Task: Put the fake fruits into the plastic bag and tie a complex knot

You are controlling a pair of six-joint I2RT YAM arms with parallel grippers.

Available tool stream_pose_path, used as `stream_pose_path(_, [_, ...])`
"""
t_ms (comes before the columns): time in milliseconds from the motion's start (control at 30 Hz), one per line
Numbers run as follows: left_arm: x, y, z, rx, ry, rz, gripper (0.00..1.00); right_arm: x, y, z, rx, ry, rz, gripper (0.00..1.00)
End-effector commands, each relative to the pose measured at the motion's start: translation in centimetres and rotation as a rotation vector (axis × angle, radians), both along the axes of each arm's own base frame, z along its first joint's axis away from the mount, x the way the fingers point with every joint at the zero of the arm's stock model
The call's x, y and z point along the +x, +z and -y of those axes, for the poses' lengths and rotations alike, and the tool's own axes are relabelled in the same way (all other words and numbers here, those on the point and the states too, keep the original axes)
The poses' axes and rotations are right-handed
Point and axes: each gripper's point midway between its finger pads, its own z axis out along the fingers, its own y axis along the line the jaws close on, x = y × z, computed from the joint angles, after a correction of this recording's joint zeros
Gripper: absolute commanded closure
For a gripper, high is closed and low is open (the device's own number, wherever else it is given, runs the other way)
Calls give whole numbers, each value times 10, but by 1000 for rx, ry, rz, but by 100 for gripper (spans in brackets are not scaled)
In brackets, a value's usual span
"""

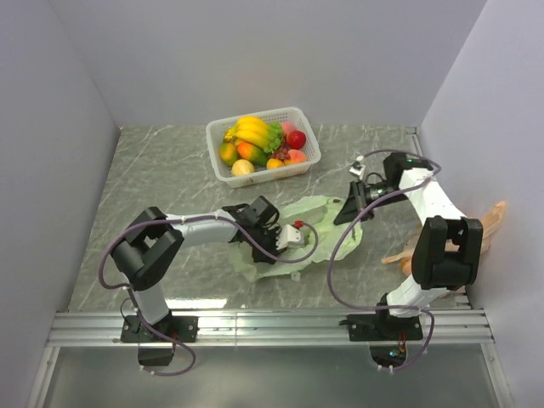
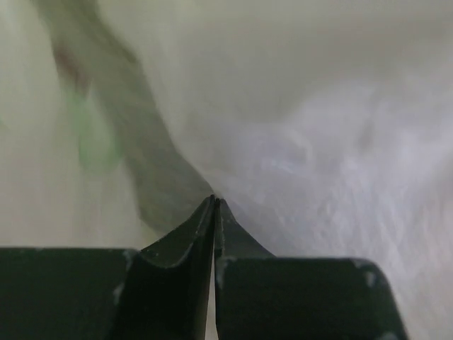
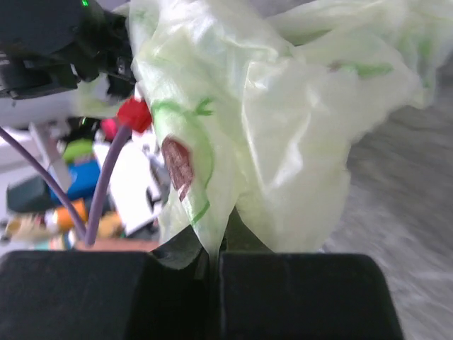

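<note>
The fake fruits (image 1: 255,140) lie piled in a white lattice basket (image 1: 219,168) at the back of the table: a yellow banana bunch, a red apple and others. The pale green plastic bag (image 1: 327,217) is crumpled between my two grippers, its right end held up off the table. My left gripper (image 1: 274,248) is at the bag's left end. Its jaws (image 2: 214,203) are pressed together with the bag film (image 2: 318,106) at their tips. At the bag's right end, my right gripper (image 1: 344,217) is shut on a fold of the film (image 3: 283,106), which runs down between its fingers (image 3: 219,244).
A peach-orange translucent bag (image 1: 489,223) lies at the right edge behind the right arm. Grey walls close off the left, back and right sides. A metal rail (image 1: 272,327) holding both arm bases runs along the near edge. Purple cables loop beside each arm.
</note>
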Motion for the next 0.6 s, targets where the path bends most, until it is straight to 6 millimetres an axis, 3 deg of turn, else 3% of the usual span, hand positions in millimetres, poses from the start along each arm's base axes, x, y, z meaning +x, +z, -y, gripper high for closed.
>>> stream_pose_path(0, [3, 7, -18, -27, -66, 32, 90, 13, 5, 30, -119, -20, 108, 100])
stream_pose_path(67, [5, 3, -32, 12, -75, 37, 90, 13, -7, 33, -202, 0, 123, 100])
stream_pose_path(133, [12, 17, -30, -18, -69, 33, 84, 12, -17, 30, -273, 7, 152, 100])
stream_pose_path(167, [12, 34, -28, -70, -62, 10, 78, 4, -18, 16, -283, 56, 174, 100])
stream_pose_path(200, [19, 56, -18, -126, -57, 17, 62, 3, -17, 9, -289, 55, 172, 100])
stream_pose_path(267, [20, 94, -7, -213, -42, 0, 50, 4, -18, -4, -313, 72, 215, 100])
stream_pose_path(300, [23, 125, 6, -289, -49, 9, 41, 1, -16, -13, -313, 85, 223, 100])
stream_pose_path(433, [30, 210, 25, -459, 27, -14, 26, 13, -23, -16, -352, 32, 222, 100])
stream_pose_path(533, [55, 264, 23, -590, 126, -12, 22, 16, -31, -17, -361, 0, 181, 100])
stream_pose_path(567, [74, 275, 12, -619, 194, 1, 21, 16, -33, -18, -358, 0, 176, 100])
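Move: The left gripper is low inside the plastic bag. The bag's middle lies about 4 cm to its right and 3 cm ahead; the fruit basket is some 29 cm ahead and 3 cm left at about its height, with the orange at the basket's near edge about 24 cm ahead and 0 cm sideways. From the right gripper, which already pinches the bag's rim, the bag's middle is about 10 cm left, 2 cm back and 12 cm below. Slide the left gripper about 3 cm left inside the bag as its nearly shut fingers start to part, then pull it fast up and out, some 20 cm, slightly forward and back to the right, spreading the fingers wide and swinging them flatter towards the right. Keep the right gripper pinched on the rim; jerk it right, then about 5 cm back left, sinking slightly with its fingers dipping some 20 degrees. ##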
